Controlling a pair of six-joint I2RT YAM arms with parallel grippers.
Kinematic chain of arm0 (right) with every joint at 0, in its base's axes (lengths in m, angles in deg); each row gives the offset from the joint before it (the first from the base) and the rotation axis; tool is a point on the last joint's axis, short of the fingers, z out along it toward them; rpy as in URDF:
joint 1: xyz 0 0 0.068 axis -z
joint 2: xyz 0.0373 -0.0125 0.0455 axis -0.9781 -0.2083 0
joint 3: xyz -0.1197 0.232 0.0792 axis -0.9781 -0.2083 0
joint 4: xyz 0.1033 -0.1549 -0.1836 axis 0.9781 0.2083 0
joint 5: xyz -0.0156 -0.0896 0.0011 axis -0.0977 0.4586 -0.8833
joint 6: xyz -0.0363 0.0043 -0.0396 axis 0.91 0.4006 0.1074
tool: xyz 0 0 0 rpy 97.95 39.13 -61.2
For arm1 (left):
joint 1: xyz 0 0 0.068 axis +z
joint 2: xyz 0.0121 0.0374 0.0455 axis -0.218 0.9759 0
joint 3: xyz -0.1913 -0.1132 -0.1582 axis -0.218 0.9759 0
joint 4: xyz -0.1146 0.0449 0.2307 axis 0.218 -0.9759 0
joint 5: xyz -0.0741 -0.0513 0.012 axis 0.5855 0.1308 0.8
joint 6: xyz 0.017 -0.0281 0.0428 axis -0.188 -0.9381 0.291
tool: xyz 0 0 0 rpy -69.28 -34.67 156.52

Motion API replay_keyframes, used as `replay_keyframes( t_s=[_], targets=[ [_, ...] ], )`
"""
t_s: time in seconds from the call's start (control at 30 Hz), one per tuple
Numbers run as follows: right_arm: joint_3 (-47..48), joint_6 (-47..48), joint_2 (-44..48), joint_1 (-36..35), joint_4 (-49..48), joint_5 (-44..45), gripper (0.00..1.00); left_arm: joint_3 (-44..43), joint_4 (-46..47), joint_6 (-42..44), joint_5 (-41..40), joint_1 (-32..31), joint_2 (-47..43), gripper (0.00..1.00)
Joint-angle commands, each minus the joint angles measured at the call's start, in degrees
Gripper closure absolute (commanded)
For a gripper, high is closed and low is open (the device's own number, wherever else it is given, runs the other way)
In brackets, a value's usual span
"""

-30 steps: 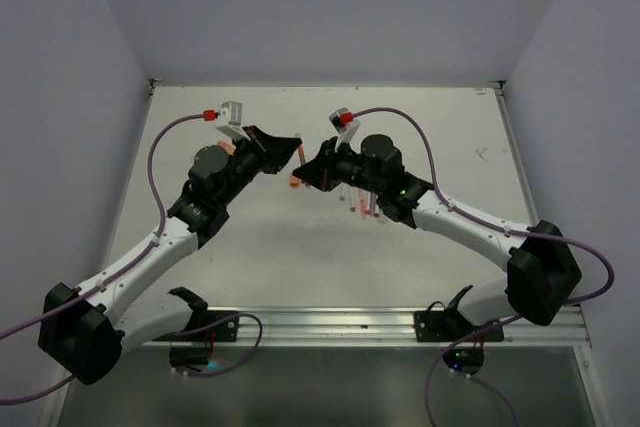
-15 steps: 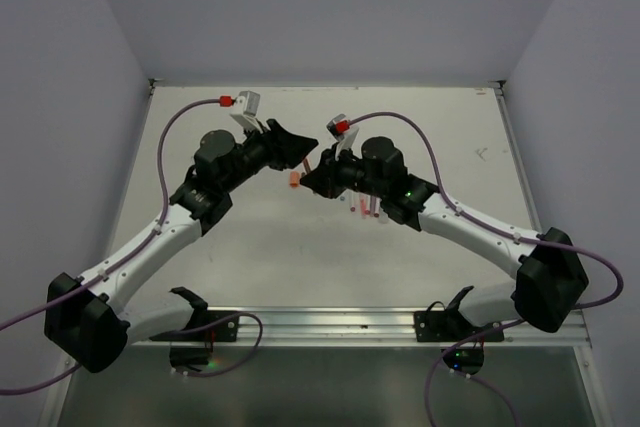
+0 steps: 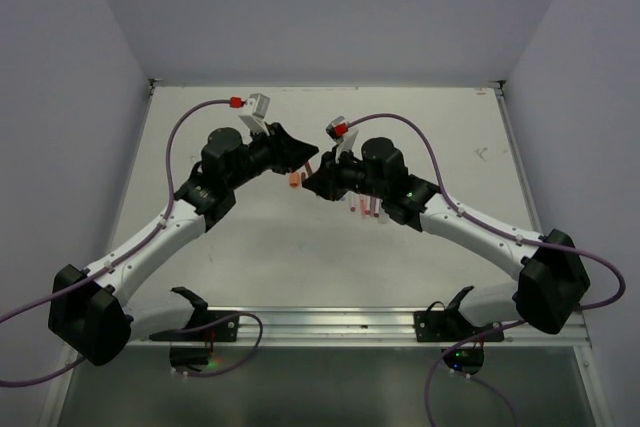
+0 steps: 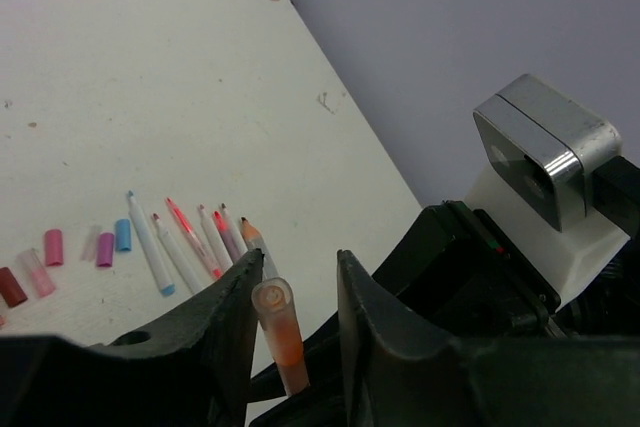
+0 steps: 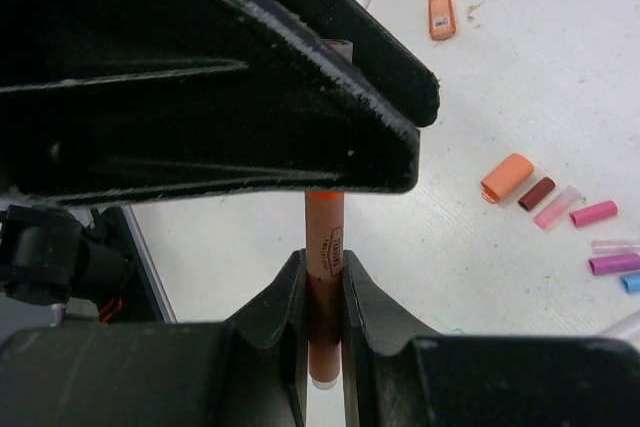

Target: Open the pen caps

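Observation:
My right gripper (image 5: 324,259) is shut on the barrel of a slim orange marker (image 5: 325,217) and holds it above the table. In the top view the two grippers meet at mid-table, left (image 3: 306,158) and right (image 3: 314,178). My left gripper (image 4: 300,269) is open, and its fingers (image 4: 225,332) stand on either side of the marker's frosted orange cap (image 4: 276,327). The cap lies against one finger with a gap to the other. Several uncapped thin pens (image 4: 185,237) lie in a row on the table. Loose caps lie beside them: pink (image 4: 53,246), purple (image 4: 105,249), blue (image 4: 123,235).
A second orange marker (image 5: 439,7) lies on the table apart from the others. A loose orange cap (image 5: 507,177), a dark red cap (image 5: 537,193) and a pink cap (image 5: 594,213) lie near the pens. Grey walls enclose the white table (image 3: 440,137).
My left gripper has swung right toward the right gripper, and its open fingers now straddle the cap end of the orange marker. The right gripper has shifted slightly to the right.

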Motion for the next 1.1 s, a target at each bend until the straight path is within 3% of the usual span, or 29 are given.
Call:
replay_keyframes(
  t_s=[0.0, 0.27, 0.6, 0.83, 0.93, 1.03, 1.07],
  targets=[
    [2.37, 0.99, 1.66, -0.29, -0.94, 1.16, 1.00, -0.35, 0.96, 1.01, 1.31, -0.13, -0.07, 0.67],
    [1.94, 0.20, 2.45, -0.29, -1.29, 1.42, 1.00, 1.14, 2.89, -0.65, 0.78, -0.13, -0.60, 1.00],
    [-4.46, -1.29, 3.77, -0.20, -5.76, -10.96, 1.00, 5.71, 19.39, -3.64, 2.53, 0.74, -5.17, 1.00],
    [-9.05, -2.96, 5.00, -0.12, -9.73, -20.19, 1.00, 5.89, 30.75, -6.11, 11.05, 4.17, -5.35, 1.00],
    [-10.10, -2.26, 5.27, -0.03, -9.91, -20.99, 1.00, 5.28, 31.72, -6.90, 11.42, 5.75, -4.91, 1.00],
    [-10.37, -0.08, 5.53, -0.03, -6.66, -16.35, 1.00, 3.18, 26.47, -5.33, 6.09, 6.73, -5.34, 1.00],
    [-10.28, 0.72, 5.70, -0.03, -3.70, -10.94, 1.00, 2.21, 23.84, -4.45, 3.97, 6.73, -5.52, 1.00]
  ],
)
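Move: The cap of the orange pen sits almost between the left hand's open fingers, about 1 cm ahead and 1 cm below. From the right hand, which already grips the pen's barrel, that cap is roughly 4 cm ahead and 5 cm up. On the table some 22 cm below the left hand, the loose orange cap lies about 7 cm ahead and 4 cm left, the brown cap 7 cm ahead and 2 cm left, and the blue pen 5 cm ahead and 9 cm right. The pen's capped end gets pinched as the left fingers finish closing on it, while the right hand keeps its grip on the barrel. Then both hands carry the pen back about 3 cm and up 3 to 4 cm together, the left turning some 10 degrees clockwise and tipping up, the right about 10 degrees counter-clockwise, each also rolling about 10 degrees. ##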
